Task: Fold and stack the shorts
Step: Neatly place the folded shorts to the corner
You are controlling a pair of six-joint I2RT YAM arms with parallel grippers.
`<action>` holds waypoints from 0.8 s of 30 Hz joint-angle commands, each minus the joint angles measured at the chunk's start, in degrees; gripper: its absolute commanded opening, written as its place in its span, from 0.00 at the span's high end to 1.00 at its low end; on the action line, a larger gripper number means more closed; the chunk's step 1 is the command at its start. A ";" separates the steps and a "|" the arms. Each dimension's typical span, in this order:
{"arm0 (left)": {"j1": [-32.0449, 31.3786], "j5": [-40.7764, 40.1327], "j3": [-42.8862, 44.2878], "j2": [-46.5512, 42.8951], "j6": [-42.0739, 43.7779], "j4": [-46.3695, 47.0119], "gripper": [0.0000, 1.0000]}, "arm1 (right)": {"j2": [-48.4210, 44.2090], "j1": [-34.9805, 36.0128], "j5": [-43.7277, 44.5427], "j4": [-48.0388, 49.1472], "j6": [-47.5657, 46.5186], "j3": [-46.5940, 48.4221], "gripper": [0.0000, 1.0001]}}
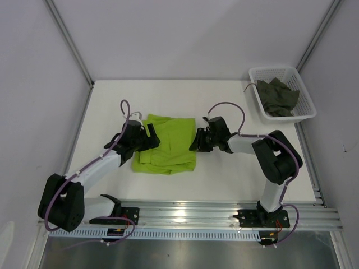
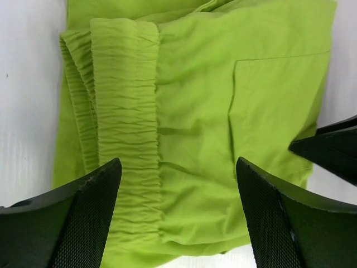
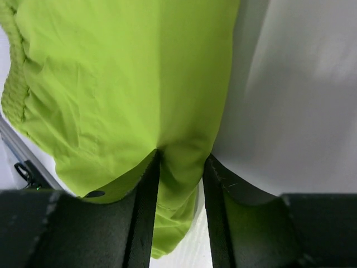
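Observation:
The lime green shorts (image 1: 168,147) lie folded into a rough square at mid-table. My left gripper (image 1: 150,134) hovers open over their left side, and in the left wrist view its fingers (image 2: 178,167) straddle the gathered waistband (image 2: 125,111) without touching it. My right gripper (image 1: 196,140) is at the shorts' right edge. In the right wrist view it (image 3: 181,159) is closing on the edge of the green cloth (image 3: 111,84). The dark olive-grey shorts (image 1: 277,96) lie crumpled in the basket.
The white mesh basket (image 1: 280,69) stands at the table's far right corner. A metal rail (image 1: 224,216) runs along the near edge by both arm bases. White walls close in the table on the left, back and right.

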 commanded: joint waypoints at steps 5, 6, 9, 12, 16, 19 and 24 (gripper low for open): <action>-0.06 1.12 -2.05 -7.01 -1.56 0.27 0.14 | 3.37 0.82 -3.93 6.92 3.77 0.83 0.98; -0.06 1.20 -2.49 -7.37 -1.74 0.53 0.13 | 4.59 0.38 -3.84 7.62 5.60 1.10 1.00; -0.06 2.25 -2.41 -7.02 -1.74 0.89 0.13 | 5.40 -1.91 -3.14 12.63 8.51 0.58 1.00; -0.06 2.35 -2.14 -5.88 -1.39 0.71 0.13 | 4.52 -4.19 1.51 12.90 10.18 0.31 1.00; -0.15 2.35 -2.67 -5.70 -1.30 1.50 0.13 | -1.43 -9.11 6.00 16.41 15.18 -6.96 1.00; -0.15 4.53 -2.58 -4.74 -0.86 1.68 0.13 | -9.06 -9.91 9.16 16.95 15.29 -15.84 1.00; -0.15 4.46 -2.58 -4.30 -0.77 2.20 0.13 | -18.85 4.03 18.64 10.20 15.99 -24.30 1.00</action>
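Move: At the right hand's open fingertips lies the right edge of the folded shorts, within about 1 cm; the shorts' middle is some 11 cm to its left, 2 cm ahead and about 1 cm below. The white basket stands roughly 26 cm ahead and 40 cm to its right, the table's front edge 22 cm straight back. From the left hand, the shorts' middle lies about 4 cm right, 2 cm back and 7 cm below. Pinching shut on the shorts' right edge, the right hand edges about 2 cm left, swings forward some 5 cm, then drags the edge quickly to the right and finally back, staying low and turning clockwise about 25 degrees. It finishes about 7.5 cm right and 2 cm back of its start, fingers shut. The left hand rises 2 cm, then eases partly down, fingers wide open over the cloth's left side. ##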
